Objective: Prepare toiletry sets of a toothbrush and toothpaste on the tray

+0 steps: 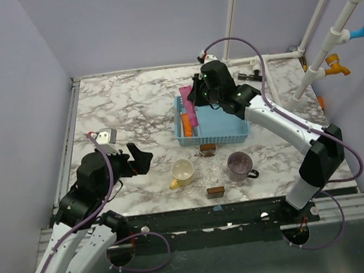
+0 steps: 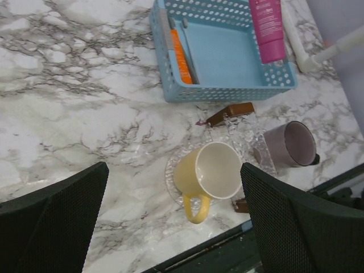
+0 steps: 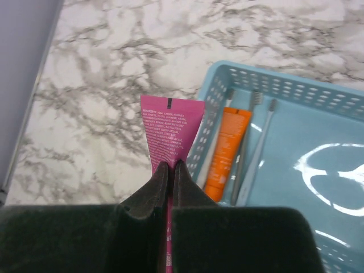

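My right gripper (image 3: 171, 165) is shut on a pink toothpaste tube (image 3: 170, 128) and holds it over the left rim of the blue perforated tray (image 3: 284, 85). The top view shows the same tube (image 1: 190, 111) at the tray (image 1: 224, 132) under the gripper (image 1: 197, 99). Inside the tray's left side lie an orange toothpaste tube (image 3: 227, 151) and three toothbrushes (image 3: 244, 148). In the left wrist view the held pink tube (image 2: 267, 28) hangs above the tray. My left gripper (image 2: 173, 222) hangs open and empty above the near table.
A yellow mug (image 2: 213, 173) stands on a clear glass dish (image 2: 173, 182), just beyond my left fingers. A purple mug (image 2: 293, 145) stands to its right. Brown blocks (image 2: 230, 114) sit in front of the tray. White pipes (image 1: 320, 57) rise at the back right.
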Controlling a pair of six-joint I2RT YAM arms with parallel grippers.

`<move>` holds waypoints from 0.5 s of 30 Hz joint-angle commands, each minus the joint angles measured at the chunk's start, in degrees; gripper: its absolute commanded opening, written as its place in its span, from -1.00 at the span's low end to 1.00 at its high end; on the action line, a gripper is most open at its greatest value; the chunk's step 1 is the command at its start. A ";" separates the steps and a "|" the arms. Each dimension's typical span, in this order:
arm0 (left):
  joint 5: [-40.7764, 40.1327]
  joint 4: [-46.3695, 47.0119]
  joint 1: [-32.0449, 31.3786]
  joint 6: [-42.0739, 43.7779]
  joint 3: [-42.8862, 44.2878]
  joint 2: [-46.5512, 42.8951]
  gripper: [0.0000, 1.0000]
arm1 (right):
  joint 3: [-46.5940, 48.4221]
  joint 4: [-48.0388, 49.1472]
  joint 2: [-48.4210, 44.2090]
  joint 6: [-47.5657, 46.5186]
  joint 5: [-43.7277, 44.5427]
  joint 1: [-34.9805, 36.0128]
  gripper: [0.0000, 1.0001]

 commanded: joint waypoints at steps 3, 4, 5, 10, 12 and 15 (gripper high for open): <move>15.27 6.08 0.27 -5.30 1.77 -0.50 0.97 | -6.08 9.84 -8.68 4.08 -6.30 6.64 -0.99; 17.50 7.26 0.31 -6.16 1.67 -0.63 0.97 | -6.76 11.24 -9.82 4.62 -6.60 8.06 -0.99; 19.27 8.32 0.27 -7.17 1.57 -0.70 0.97 | -7.49 12.22 -10.70 5.17 -6.61 9.52 -0.99; 26.64 14.27 0.27 -12.55 0.43 -1.52 0.97 | -10.43 17.97 -14.77 7.59 -6.61 15.92 -0.99; 28.76 16.42 0.27 -14.25 -0.14 -1.93 0.97 | -11.19 20.05 -15.77 8.48 -6.61 18.47 -0.99; 30.41 18.77 0.27 -16.29 -0.61 -3.03 0.97 | -12.35 22.48 -16.92 9.57 -4.05 22.05 -0.99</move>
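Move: Above the blue basket's left part, the right hand already holds the magenta toothpaste; the left gripper lies about 20 cm back and 18 cm left of it, roughly level. The basket's middle is some 2 cm ahead, 7 cm right and 19 cm below; the orange tube 2 cm ahead, 2 cm left and 18 cm below. From the left hand, the toothpaste lies about 17 cm ahead, 17 cm right; the yellow mug 6 cm ahead, 13 cm right, 16 cm below. Carrying the toothpaste away from over the basket, the right hand sweeps about 15 cm back, with some 10 cm of left and a little less of rise, towards the left gripper, its left side lifting as it turns counter-clockwise. The left hand, fingers still wide open, comes right and up to meet the tube, drawing slightly back, rolling right side up and turning clockwise some 20 degrees. ##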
